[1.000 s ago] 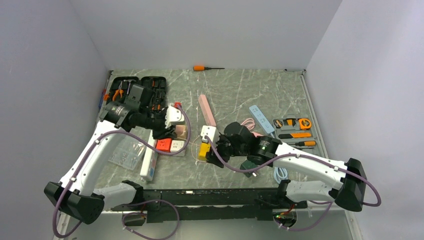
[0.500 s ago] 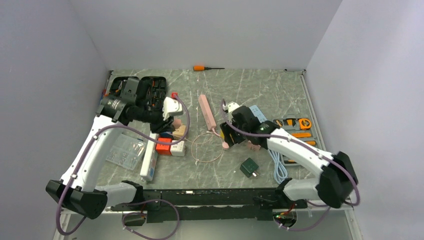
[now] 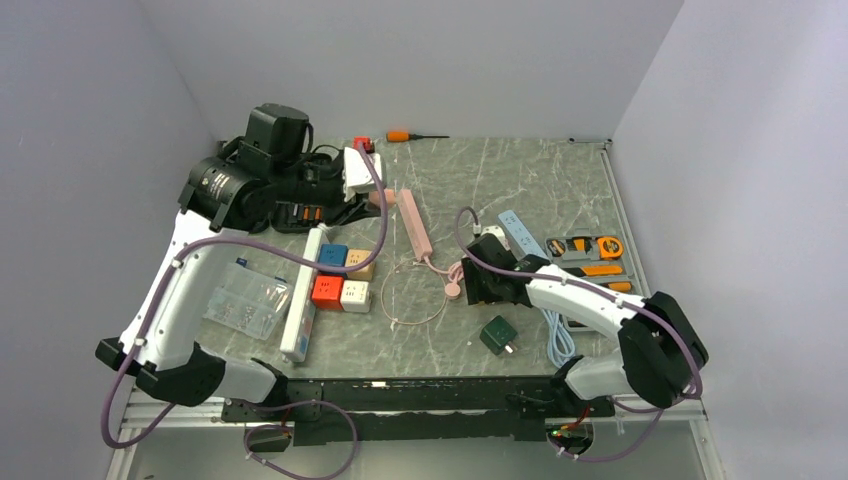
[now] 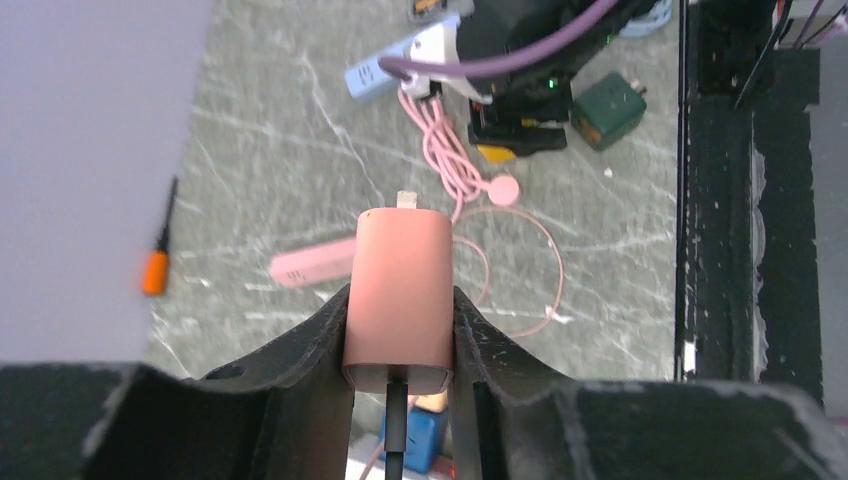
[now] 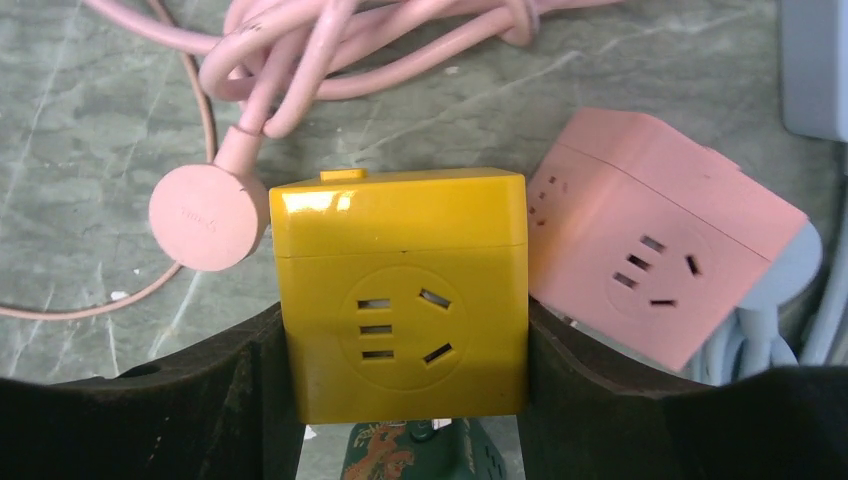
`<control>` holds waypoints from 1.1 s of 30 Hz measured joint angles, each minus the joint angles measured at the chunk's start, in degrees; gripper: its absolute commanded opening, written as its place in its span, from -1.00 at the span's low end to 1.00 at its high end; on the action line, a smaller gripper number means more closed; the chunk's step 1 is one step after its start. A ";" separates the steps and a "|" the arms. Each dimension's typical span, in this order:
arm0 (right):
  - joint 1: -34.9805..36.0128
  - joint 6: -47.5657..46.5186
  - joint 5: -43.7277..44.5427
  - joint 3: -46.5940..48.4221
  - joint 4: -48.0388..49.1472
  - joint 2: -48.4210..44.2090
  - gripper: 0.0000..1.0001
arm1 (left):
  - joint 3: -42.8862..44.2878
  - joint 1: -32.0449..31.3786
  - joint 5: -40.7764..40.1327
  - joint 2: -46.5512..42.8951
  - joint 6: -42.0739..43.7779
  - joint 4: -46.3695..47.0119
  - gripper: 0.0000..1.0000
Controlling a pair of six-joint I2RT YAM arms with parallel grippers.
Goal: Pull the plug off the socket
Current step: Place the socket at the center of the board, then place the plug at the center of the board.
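Observation:
My left gripper is shut on the plug, a pink rounded block with a metal prong at its far end and a dark cord running back from it. The plug hangs high over the back left of the table, clear of any socket, and shows as a pink tip in the top view. My right gripper is shut on the socket, a yellow cube whose outlet face points at the camera with nothing plugged in. It sits low at the table's middle right, under the right wrist.
A pink cube socket touches the yellow one's right side. Pink coiled cable and its round disc lie just beyond. Also here: green cube, pink strip, white strip, coloured cubes, tool tray, orange screwdriver.
The two grippers have drawn apart. The left one rose and went back and slightly right with the pink plug. The right one carried the yellow socket from centre to the right.

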 measured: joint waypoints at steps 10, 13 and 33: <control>0.00 2.67 2.99 -1.05 1.68 -7.61 1.00 | 9.42 -5.42 0.66 1.05 -5.90 4.46 -0.81; 0.00 2.25 3.04 -1.05 3.45 -11.34 1.00 | 9.42 -6.67 0.96 0.94 -6.75 5.11 -0.81; 19.58 -10.95 -2.16 -6.62 30.27 -24.55 0.99 | 8.11 -7.89 2.43 -2.05 -7.13 5.90 -0.78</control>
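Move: The right hand holds the yellow socket between its pads, down at table height. Just beyond it the pink socket stands about 5 cm to the right and 3 cm farther out. The round pink plug lies some 7 cm to the hand's left and level with it, and the green socket about 8 cm back and 2 cm right. From the left hand, high up with the pink plug in its grip, the yellow socket is roughly 20 cm right, level ahead, and 34 cm below. The right fingers open wide and let go of the yellow socket on the table. The hand then lifts off it by some 18 cm, swinging left about 12 cm and slightly back late in the climb, its fingers tipping up and turning counter-clockwise towards the left arm's side. The left hand keeps its hold on the pink plug and carries it up about 8 cm, also back and a little right. ##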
